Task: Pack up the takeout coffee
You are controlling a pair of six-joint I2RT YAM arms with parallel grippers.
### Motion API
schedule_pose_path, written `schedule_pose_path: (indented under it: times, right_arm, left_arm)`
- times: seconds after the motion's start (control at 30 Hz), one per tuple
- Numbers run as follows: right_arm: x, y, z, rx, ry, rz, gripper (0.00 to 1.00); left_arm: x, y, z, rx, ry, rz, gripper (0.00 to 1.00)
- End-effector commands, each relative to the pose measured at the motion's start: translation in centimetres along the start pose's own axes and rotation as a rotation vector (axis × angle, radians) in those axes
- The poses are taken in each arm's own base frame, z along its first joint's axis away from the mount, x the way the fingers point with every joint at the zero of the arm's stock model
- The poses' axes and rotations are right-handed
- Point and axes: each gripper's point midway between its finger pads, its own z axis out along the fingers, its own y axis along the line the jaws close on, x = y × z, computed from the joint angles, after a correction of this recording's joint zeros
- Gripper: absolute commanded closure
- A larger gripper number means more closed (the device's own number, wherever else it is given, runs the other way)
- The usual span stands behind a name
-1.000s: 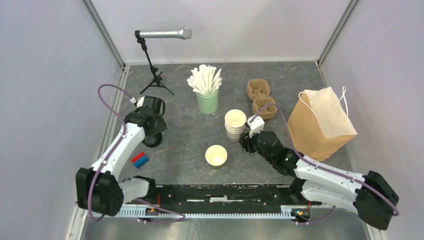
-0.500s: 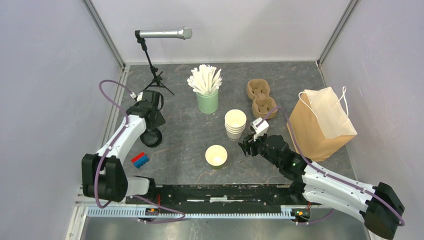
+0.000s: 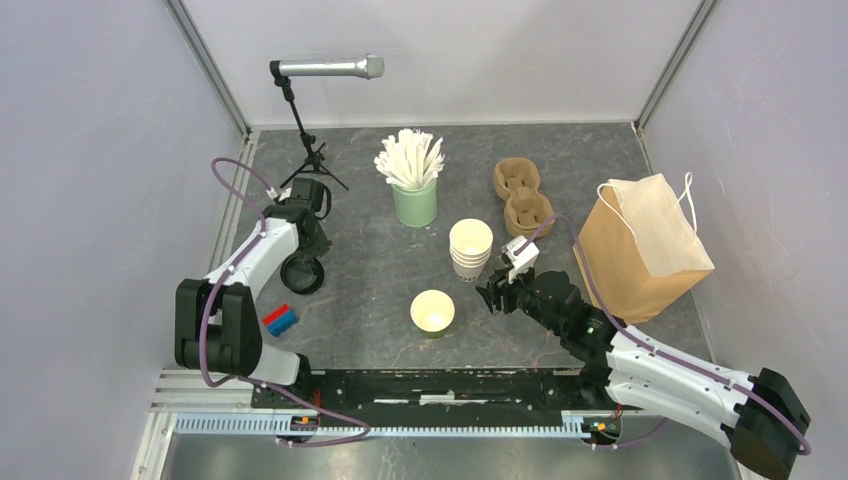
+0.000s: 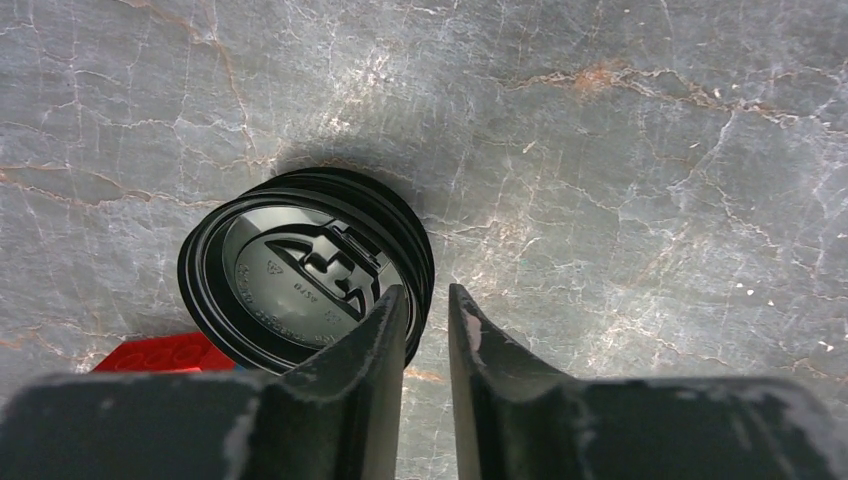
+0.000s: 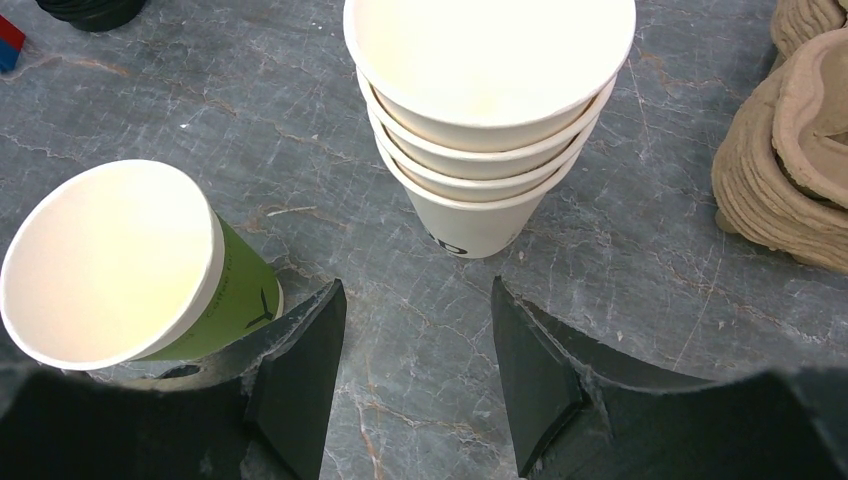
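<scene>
An olive-green takeout coffee cup (image 3: 432, 311) stands lidless and empty at the table's middle front; the right wrist view shows it (image 5: 150, 280) just left of my fingers. A stack of black lids (image 3: 303, 273) lies at the left. My left gripper (image 4: 427, 300) hangs over the right rim of the lids (image 4: 300, 270). Its jaws are nearly together, with the rim in the narrow gap and table showing beside it. In the top view the left gripper (image 3: 305, 255) points down at the lids. My right gripper (image 3: 495, 295) is open and empty above bare table (image 5: 415, 290).
A stack of lidless cream cups (image 3: 470, 248) stands just beyond my right gripper. Behind are a mint-green cup of white sticks (image 3: 414, 190) and pulp cup carriers (image 3: 522, 195). A brown paper bag (image 3: 645, 245) stands right, a microphone tripod (image 3: 310, 160) back left, red and blue blocks (image 3: 281, 319) front left.
The left jaws have narrowed around the lids' rim and the left gripper has come down a little toward the lids. The right gripper has stayed by the cup stack.
</scene>
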Motion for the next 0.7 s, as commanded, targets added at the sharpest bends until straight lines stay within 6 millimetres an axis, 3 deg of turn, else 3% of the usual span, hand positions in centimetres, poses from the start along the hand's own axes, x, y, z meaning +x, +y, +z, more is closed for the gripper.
schedule_pose_path:
  times: [0.0,0.07,0.27,0.5,0.67]
  right_arm:
    - [-1.0,0.3,0.0,-0.013,-0.041,0.006,0.38]
    - [-1.0,0.3,0.1,-0.015,-0.041,0.005,0.38]
    - [-1.1,0.3,0.1,-0.014,-0.043,0.004,0.38]
    - [-1.1,0.3,0.0,-0.014,-0.043,0.004,0.38]
    - [-1.0,0.3,0.0,-0.014,-0.044,0.002,0.38]
  left_arm:
    - [-1.4,0.1,-0.3,-0.011,-0.023,0.046,0.75]
    - [-1.3,0.1,-0.3,-0.008,-0.020,0.050,0.82]
    - [-1.3,0.1,0.1,-0.022,-0.007,0.061,0.82]
    - [-0.9,0.3,0.1,-0.030,0.012,0.075,0.97]
    - [-0.7,0.5,-1.0,-0.017,0.017,0.076,0.98]
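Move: The black lid stack lies half under the left hand. Its middle is about 3 cm back and 3 cm left of the fingertips and some 2 cm lower, with the near rim between the two fingers. The red-blue block sits about 13 cm back and 8 cm left, and the tripod's foot roughly 20 cm straight ahead, both on the table about 4 cm down. From the right hand, the lids are some 40 cm left, 6 cm ahead and 8 cm lower. The left fingers, a third open astride the rim of the upturned top lid, close almost fully and pinch the rim between their tips. Meanwhile the hand sinks slowly, less than 1 cm, staying over the same edge of the stack and tipping only about 5 degrees. ##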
